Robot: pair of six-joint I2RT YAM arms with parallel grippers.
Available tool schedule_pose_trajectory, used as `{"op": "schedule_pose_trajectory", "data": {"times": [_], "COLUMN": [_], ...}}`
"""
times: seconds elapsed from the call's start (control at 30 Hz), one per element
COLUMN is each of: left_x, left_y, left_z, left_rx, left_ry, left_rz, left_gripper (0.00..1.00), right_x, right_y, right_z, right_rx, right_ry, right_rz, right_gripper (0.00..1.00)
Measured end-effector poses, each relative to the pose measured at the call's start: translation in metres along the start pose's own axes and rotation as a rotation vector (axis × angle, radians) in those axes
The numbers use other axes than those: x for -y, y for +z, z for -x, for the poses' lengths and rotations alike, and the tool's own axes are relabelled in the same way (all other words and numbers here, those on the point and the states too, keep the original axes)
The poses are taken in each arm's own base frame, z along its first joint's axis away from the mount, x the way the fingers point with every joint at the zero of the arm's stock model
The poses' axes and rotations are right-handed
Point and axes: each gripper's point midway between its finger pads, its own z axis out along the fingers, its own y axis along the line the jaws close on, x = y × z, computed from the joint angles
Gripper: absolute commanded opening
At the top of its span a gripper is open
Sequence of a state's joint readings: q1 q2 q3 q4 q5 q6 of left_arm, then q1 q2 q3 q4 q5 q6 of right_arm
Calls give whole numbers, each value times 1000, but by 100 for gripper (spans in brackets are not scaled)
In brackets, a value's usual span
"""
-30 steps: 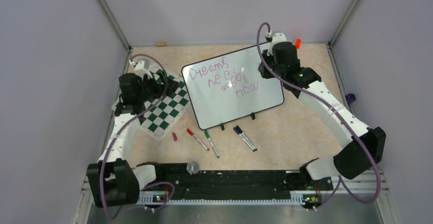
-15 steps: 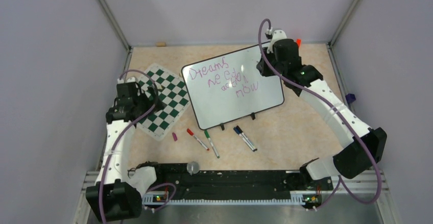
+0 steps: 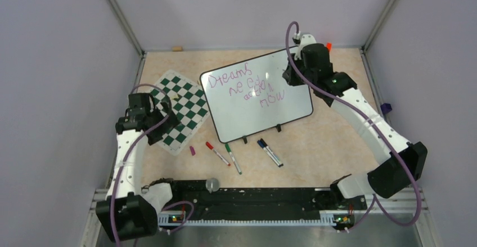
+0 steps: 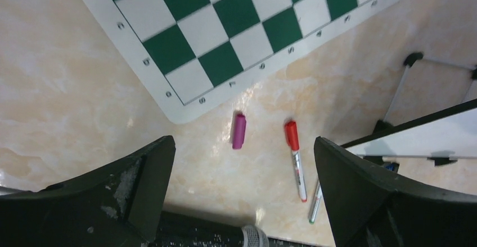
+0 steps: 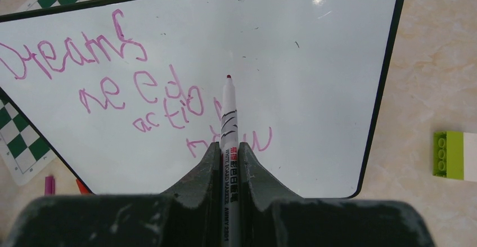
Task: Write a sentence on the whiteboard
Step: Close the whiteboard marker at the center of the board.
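The whiteboard [image 3: 264,117] stands tilted at the table's middle, and its sentence [image 3: 246,86] in purple-pink lettering starts with "Dreams". My right gripper [image 3: 292,71] hangs over the board's far right part. In the right wrist view the right gripper [image 5: 229,148] is shut on a white marker [image 5: 229,109]. The marker's tip points at the whiteboard [image 5: 320,61] just right of the sentence [image 5: 140,89]; whether the tip touches is unclear. My left gripper [image 3: 162,122] is over the near left edge of the chess mat. It stands open and empty [image 4: 243,143].
A green-and-white chess mat [image 3: 183,112] [image 4: 236,27] lies left of the board. In front of the board lie a purple cap [image 3: 192,151] [image 4: 239,131], a red marker [image 3: 217,153] [image 4: 295,160], a green marker [image 3: 233,157] and a blue marker [image 3: 270,152]. A green-and-white brick [image 5: 454,155] lies right of the board.
My left arm has pulled back from the mat's far side toward the near left, still open. The right gripper with the marker has barely shifted.
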State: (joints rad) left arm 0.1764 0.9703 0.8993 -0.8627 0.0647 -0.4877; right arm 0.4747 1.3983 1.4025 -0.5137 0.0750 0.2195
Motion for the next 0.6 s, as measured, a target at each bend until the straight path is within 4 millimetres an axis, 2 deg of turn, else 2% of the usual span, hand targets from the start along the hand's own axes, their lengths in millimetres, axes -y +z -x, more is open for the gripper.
{"op": "schedule_pose_trajectory", "data": {"times": [0.13,0.2,0.37,0.6], "left_x": [-1,-1,7,-6], "left_y": [18,20,14,22], "left_z": [-33,-45,-52,-66], "left_rx": [-218,-289,-322,-345], "left_ry": [-4,-2,24,-74], "left_rz": [5,-3,-62,17], "left_gripper": [99,99,99,99], "right_x": [-2,-2,-1,-1], "right_y": [-5,-9,-13,-12], "right_z": [1,-1,-9,-18], "right_rx": [7,9,-1,-24], "right_ry": [13,20,32,45], "right_rz": [8,12,14,18], "right_gripper": [0,0,0,0]}}
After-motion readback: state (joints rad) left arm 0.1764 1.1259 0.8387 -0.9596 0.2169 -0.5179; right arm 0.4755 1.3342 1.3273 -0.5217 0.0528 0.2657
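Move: The left hand is empty and open. The magenta marker cap lies about 6 cm to its right, 8 cm back and 12 cm below. At table height too, the red marker is some 16 cm right and 10 cm back, and the chessboard's middle about 6 cm ahead and 3 cm left. From the right hand, holding the uncapped marker, the whiteboard's middle is roughly 8 cm left, 5 cm back and 10 cm below; the cap is about 31 cm left and 24 cm back. The left hand heads for the magenta cap with nothing touched yet, sinking about 5 cm while shifting some 3 cm right and 3 cm back, fingers staying wide open and tipping roughly 20 degrees steeper towards the table. Still gripping the uncapped marker, the right hand draws back about 2 cm over the whiteboard, rising a touch, then sinking 1 cm. ##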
